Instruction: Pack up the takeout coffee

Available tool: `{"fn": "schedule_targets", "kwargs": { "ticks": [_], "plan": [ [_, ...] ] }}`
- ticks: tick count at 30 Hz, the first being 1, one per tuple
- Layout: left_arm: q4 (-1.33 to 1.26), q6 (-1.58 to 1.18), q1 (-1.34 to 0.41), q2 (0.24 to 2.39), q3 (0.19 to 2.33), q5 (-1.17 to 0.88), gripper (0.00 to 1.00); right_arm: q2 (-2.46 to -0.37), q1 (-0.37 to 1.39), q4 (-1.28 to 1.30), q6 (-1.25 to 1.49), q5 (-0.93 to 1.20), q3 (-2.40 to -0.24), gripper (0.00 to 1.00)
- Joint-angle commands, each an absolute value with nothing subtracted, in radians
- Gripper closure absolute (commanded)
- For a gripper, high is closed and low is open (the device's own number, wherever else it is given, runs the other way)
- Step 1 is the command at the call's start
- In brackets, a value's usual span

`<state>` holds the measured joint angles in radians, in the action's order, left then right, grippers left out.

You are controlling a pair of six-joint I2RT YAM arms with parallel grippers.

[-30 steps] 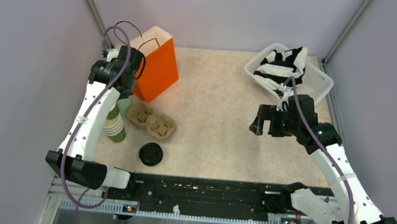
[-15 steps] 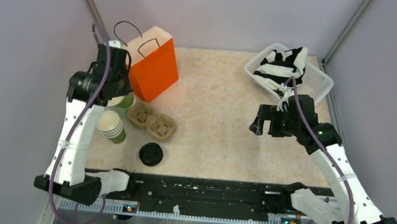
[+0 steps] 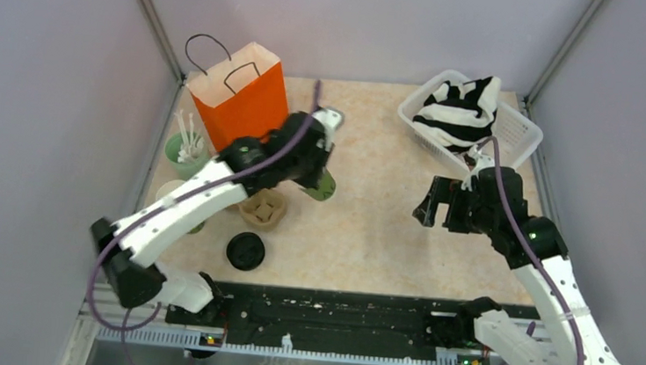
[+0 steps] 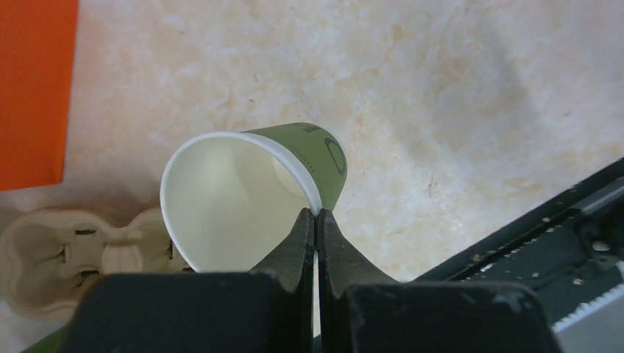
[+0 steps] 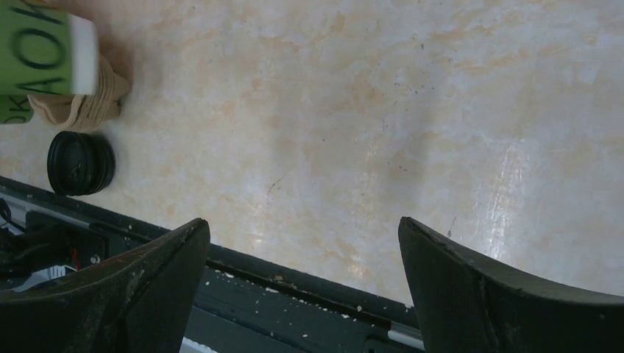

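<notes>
My left gripper is shut on the rim of a lidless green paper cup with a cream inside. One finger is inside the cup and the other is outside. The cup hangs tilted over the middle of the table, just right of the cardboard cup carrier. A loose black lid lies flat near the front edge. No lidded takeout coffee is in view. My right gripper stands wide open over bare table at the right, holding nothing.
An upright orange paper bag stands at the back left. A green cup with white sticks is beside it. My left arm partly covers a stack of cups. A white basket with striped cloth sits back right.
My left arm has swung from the back-left corner by the bag to the table's middle, carrying the green cup. My right arm has shifted slightly, still open.
</notes>
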<state>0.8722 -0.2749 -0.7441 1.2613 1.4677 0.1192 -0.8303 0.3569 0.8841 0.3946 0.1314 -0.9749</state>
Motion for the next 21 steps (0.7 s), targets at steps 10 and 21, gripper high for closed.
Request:
{"fn": "schedule_targets", "kwargs": {
  "ticks": [10,21],
  "plan": [
    [0.788,-0.252,-1.02,1.856,1.729,0.355,1.0,-0.66,0.353,1.105,0.491,-0.094,-1.109,0.01],
    [0.867,-0.242,-1.141,2.056,1.902,0.352,1.0,-0.58,0.353,1.204,0.515,-0.156,-1.168,0.01]
  ]
}}
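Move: Over the clear middle of the table, the left hand has a cup pinched by its rim; the open patch it is taken to lies about 21 cm to its right, level fore and aft, some 27 cm below. The cup carrier is roughly 15 cm left and 7 cm farther out, the black lids about 14 cm left and 5 cm nearer. From the right hand that patch is some 11 cm left, 4 cm ahead and 19 cm below. Swinging the cup rightward and down, the left hand goes about 19 cm right and 15 cm down towards the open table, sinking fast at first, then mostly sideways. It tips its fingers more steeply down and keeps them shut on the rim. The right hand, open and empty, backs off right, up and back, about 5 cm each way, turning clockwise. ##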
